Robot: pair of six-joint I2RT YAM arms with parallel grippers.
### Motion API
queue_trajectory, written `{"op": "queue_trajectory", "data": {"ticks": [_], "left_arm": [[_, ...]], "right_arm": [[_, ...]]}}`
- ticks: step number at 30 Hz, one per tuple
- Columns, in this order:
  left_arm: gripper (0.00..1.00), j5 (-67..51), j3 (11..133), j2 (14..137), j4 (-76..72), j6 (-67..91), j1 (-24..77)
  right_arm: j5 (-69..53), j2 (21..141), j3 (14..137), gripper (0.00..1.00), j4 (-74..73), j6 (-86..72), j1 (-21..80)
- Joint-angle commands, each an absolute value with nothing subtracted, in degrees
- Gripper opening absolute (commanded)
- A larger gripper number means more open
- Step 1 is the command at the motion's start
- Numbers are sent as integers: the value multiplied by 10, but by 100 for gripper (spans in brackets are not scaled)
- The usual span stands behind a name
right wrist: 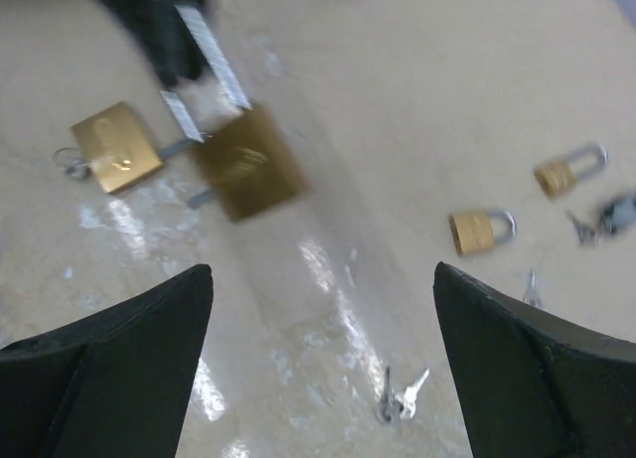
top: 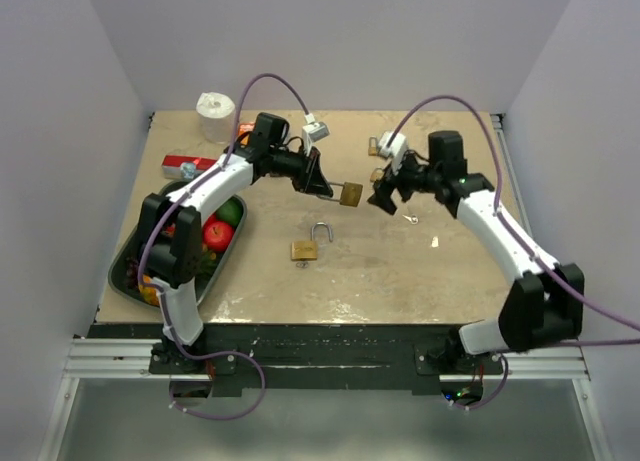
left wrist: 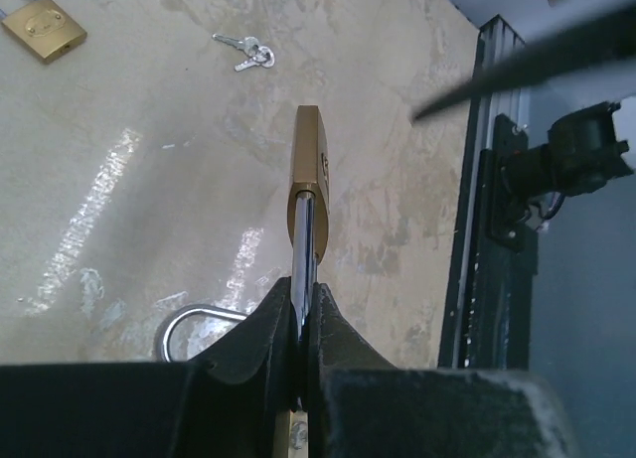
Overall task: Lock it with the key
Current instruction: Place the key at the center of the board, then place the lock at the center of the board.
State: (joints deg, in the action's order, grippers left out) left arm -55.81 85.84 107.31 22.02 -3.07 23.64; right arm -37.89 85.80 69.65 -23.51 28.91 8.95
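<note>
My left gripper point(top: 325, 185) point(left wrist: 303, 297) is shut on the steel shackle of a brass padlock point(top: 351, 194) point(left wrist: 308, 165) point(right wrist: 248, 162), holding it above the table with the body pointing away from the fingers. Facing it, just to the right of that padlock, my right gripper point(top: 384, 200) point(right wrist: 323, 299) stands wide open with nothing between its fingers. A pair of keys on a ring point(top: 410, 219) point(left wrist: 248, 52) point(right wrist: 401, 396) lies flat on the table below the right gripper.
A second padlock point(top: 304, 249) point(right wrist: 115, 146) with a raised shackle lies mid-table. More small padlocks point(right wrist: 482, 229) point(right wrist: 567, 170) point(left wrist: 41, 27) lie further back. A tray point(top: 222, 261) of fruit, a red box point(top: 189, 165) and a paper roll point(top: 215, 115) stand at the left.
</note>
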Motion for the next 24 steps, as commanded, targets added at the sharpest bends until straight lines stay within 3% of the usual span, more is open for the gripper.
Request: {"op": "queue_trajectory", "data": {"ticks": [1, 7, 24], "left_arm": [[0, -628, 916, 1092, 221, 101, 241], [0, -611, 929, 1093, 254, 82, 256], [0, -603, 922, 1078, 284, 52, 268]], "right_arm": [[-298, 761, 612, 96, -114, 412, 187], [-252, 744, 557, 97, -40, 468, 242], [-241, 799, 545, 95, -54, 562, 294]]}}
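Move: My left hand holds the big padlock by its shackle, the body hanging about 6 cm to that hand's right and 2 cm lower, level fore and aft. From my empty right hand that body is roughly 8 cm left, 2 cm back and 3 cm below. On the table some 18 cm below my right hand, the keys lie 2 cm ahead and 10 cm right, the small padlock 12 cm ahead and 2 cm right, the open padlock 5 cm back and 14 cm left. I swing my wide-open right hand left and back, rising slightly, then ease it down and farther left, about 8 cm left in all, rolling it nearly 40 degrees about its finger line until its fingers straddle the big padlock's body. My left hand keeps its pinch on the shackle, rolls some 15 degrees and draws about 3 cm back and 2 cm right. I don't close the right fingers. ##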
